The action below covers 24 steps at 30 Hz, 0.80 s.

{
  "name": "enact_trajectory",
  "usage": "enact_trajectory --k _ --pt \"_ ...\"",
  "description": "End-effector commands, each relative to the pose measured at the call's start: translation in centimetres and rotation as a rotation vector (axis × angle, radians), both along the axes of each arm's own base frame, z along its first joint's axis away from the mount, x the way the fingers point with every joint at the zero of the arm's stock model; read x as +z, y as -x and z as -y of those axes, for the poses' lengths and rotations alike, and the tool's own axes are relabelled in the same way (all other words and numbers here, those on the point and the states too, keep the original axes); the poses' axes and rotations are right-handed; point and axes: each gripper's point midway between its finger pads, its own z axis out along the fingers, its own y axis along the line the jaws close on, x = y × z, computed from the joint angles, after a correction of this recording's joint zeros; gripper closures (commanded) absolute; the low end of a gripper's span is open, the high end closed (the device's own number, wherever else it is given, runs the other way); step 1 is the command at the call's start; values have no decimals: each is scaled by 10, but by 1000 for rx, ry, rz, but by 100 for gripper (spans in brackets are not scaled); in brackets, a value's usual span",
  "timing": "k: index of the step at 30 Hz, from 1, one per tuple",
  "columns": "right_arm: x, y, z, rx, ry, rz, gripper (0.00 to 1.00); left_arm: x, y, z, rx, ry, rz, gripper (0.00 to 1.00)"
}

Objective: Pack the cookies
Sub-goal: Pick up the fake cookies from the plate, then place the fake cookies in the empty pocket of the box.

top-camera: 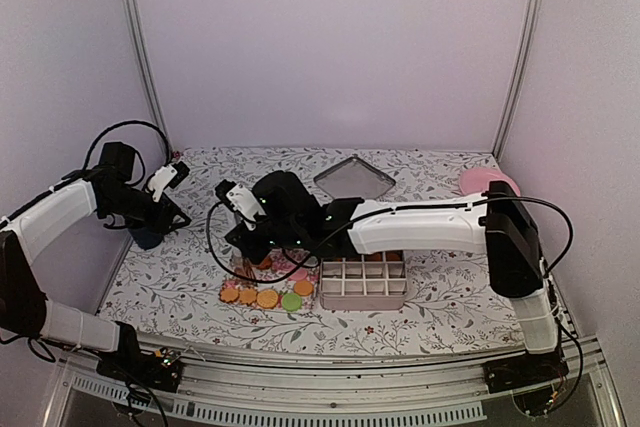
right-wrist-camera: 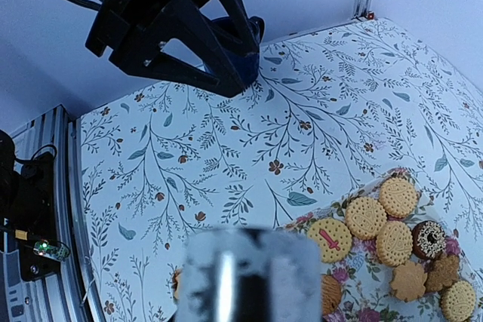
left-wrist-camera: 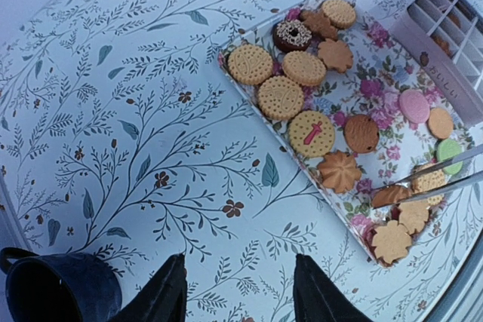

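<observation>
The cookies [left-wrist-camera: 312, 133] lie on a floral tray [left-wrist-camera: 364, 87]: mostly golden rounds, with a pink one, a green one and a chocolate ring. From above, cookies [top-camera: 266, 298] show at the tray's near edge. My right gripper [top-camera: 250, 243] hangs over the tray, shut on metal tongs [right-wrist-camera: 249, 277] that fill the bottom of its own view as a blur. The tong tips [left-wrist-camera: 434, 180] sit on either side of a brown cookie [left-wrist-camera: 387, 196]. My left gripper [left-wrist-camera: 240, 280] is open over bare tablecloth left of the tray, with nothing between its fingers.
A white box with dividers [top-camera: 365, 282] stands just right of the tray. A dark blue cup [left-wrist-camera: 60, 289] sits beside my left gripper. A grey square lid [top-camera: 353, 179] and a pink plate [top-camera: 485, 182] lie at the back. The right arm spans the table's middle.
</observation>
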Motion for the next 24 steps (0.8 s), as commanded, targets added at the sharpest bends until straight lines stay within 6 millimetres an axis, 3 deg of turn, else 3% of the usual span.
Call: enact_trajectory --k 1,7,11,16,24 --pt "56 -5 13 -46 -77 57 94 0 1 -2 1 3 0 51" --pt "106 -17 42 -110 -125 137 97 0 1 -2 0 2 4 51" --pt "123 -29 72 -176 -136 163 98 2 1 -1 -3 8 7 51" --pt "125 -39 115 -263 -138 149 97 3 1 0 -6 11 8 51" --pt "98 -29 175 -360 -111 70 95 5 2 1 -11 15 10 51"
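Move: The right hand still grips the tongs, which already pinch a fake cookie on the plate, nearly under the hand, some 4 cm ahead and 16 cm below. The compartment box is about 24 cm to its right, 4 cm farther out and 15 cm below. Level with the box on the way is the pink cookie, roughly 10 cm right, with the green cookie 9 cm right but 2 cm back. From the left hand the box lies some 37 cm right and 2 cm back. Up and rightwards in a rising arc, the right arm lifts the pinched cookie off the plate and carries it in the tongs towards the compartment box: about 15 cm right, climbing some 11 cm before sinking 2 again, speeding up from a slow start. The hand swings some 15 degrees clockwise, and the fingers keep their hold on the tongs. ##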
